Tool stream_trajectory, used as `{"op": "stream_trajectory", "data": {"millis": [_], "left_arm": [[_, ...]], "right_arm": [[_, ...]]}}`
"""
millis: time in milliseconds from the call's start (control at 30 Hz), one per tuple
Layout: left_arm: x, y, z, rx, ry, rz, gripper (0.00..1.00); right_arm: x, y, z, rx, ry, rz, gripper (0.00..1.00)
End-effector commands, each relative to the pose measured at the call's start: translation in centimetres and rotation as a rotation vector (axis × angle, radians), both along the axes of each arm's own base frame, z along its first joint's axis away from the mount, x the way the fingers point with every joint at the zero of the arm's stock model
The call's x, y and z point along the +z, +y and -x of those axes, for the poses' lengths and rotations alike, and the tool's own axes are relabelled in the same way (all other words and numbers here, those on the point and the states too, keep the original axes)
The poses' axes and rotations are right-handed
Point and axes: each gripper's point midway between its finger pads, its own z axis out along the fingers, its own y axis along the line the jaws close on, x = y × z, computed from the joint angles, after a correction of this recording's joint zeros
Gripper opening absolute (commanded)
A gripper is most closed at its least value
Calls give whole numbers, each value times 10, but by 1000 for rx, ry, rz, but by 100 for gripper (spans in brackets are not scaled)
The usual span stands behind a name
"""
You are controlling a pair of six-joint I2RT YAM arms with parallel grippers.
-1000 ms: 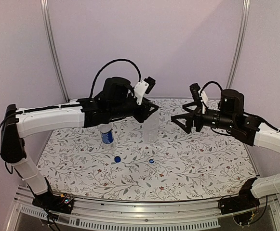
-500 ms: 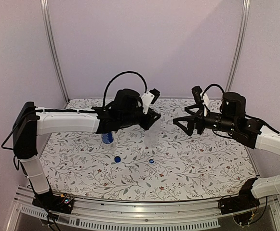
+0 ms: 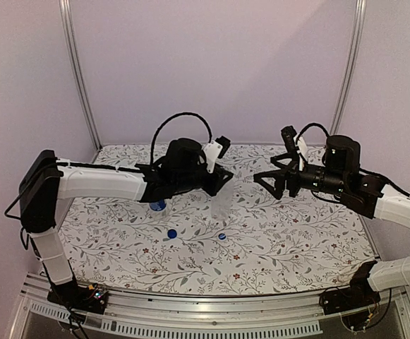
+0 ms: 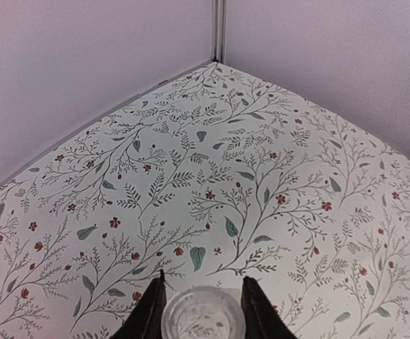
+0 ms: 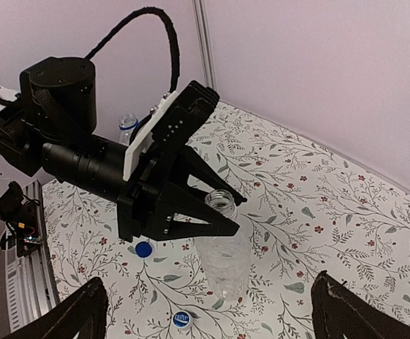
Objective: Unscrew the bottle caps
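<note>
My left gripper (image 3: 226, 178) is shut on the neck of the plain clear bottle (image 3: 222, 203), which hangs upright with its base at or just above the flowered table. Its open mouth (image 4: 203, 316) shows between the left fingers (image 4: 150, 314). The right wrist view shows the same bottle (image 5: 227, 265) under the left gripper (image 5: 231, 213). The labelled bottle (image 3: 158, 205) stands behind the left arm, with only its top (image 5: 126, 124) showing from the right. The solid blue cap (image 3: 171, 233) (image 5: 144, 248) and the whitish blue-topped cap (image 3: 221, 236) (image 5: 182, 319) lie loose on the table. My right gripper (image 3: 265, 185) (image 5: 208, 279) hovers open to the right of the plain bottle, holding nothing.
The flowered table cloth (image 3: 296, 240) reaches to the lilac back walls and a corner post (image 4: 219, 32). The left arm's black wrist and cable (image 5: 85, 141) stretch over the table's left half. A metal rail (image 3: 212, 311) runs along the near edge.
The left arm has stretched further over the table and lowered the plain bottle slightly. The right gripper has barely moved and stays open.
</note>
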Motion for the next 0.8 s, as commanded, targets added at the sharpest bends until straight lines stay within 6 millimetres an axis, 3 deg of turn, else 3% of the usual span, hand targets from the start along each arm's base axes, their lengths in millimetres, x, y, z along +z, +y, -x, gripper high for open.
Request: {"op": "stream_trajectory", "data": {"millis": [0, 133, 267, 600, 700, 767], "left_arm": [[-7, 3, -5, 10, 7, 19, 5], [-8, 6, -4, 21, 10, 20, 20], [-7, 9, -4, 34, 16, 25, 47], [28, 14, -2, 44, 1, 78, 89], [40, 18, 0, 52, -12, 93, 99], [48, 20, 2, 49, -20, 101, 100]], "right_arm": [[-3, -4, -1, -19, 8, 2, 99], [-7, -5, -2, -22, 15, 2, 99], [-10, -5, -2, -23, 20, 5, 99], [-14, -5, -3, -26, 28, 7, 99], [-14, -5, -3, -26, 29, 6, 99], [-14, -5, -4, -28, 29, 6, 99]]}}
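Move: The left fingers still pinch the neck of the uncapped clear bottle, which already stands on the table, its middle about 9 cm straight below the hand. The blue-label bottle is roughly 21 cm to the hand's left, 1 cm farther out. On the table, one cap lies some 9 cm back and level sideways, the other 9 cm back and 15 cm left. For the right hand, the clear bottle is about 13 cm left, 9 cm ahead and 18 cm below. The left fingers let go of the clear bottle's neck, spreading from a narrow grip to fully open while the hand stays almost in place, settling by less than 1 cm. It then starts to ease up and a little left, ending about 1 cm higher and 1 cm to the left, fingers pointing much as before. ##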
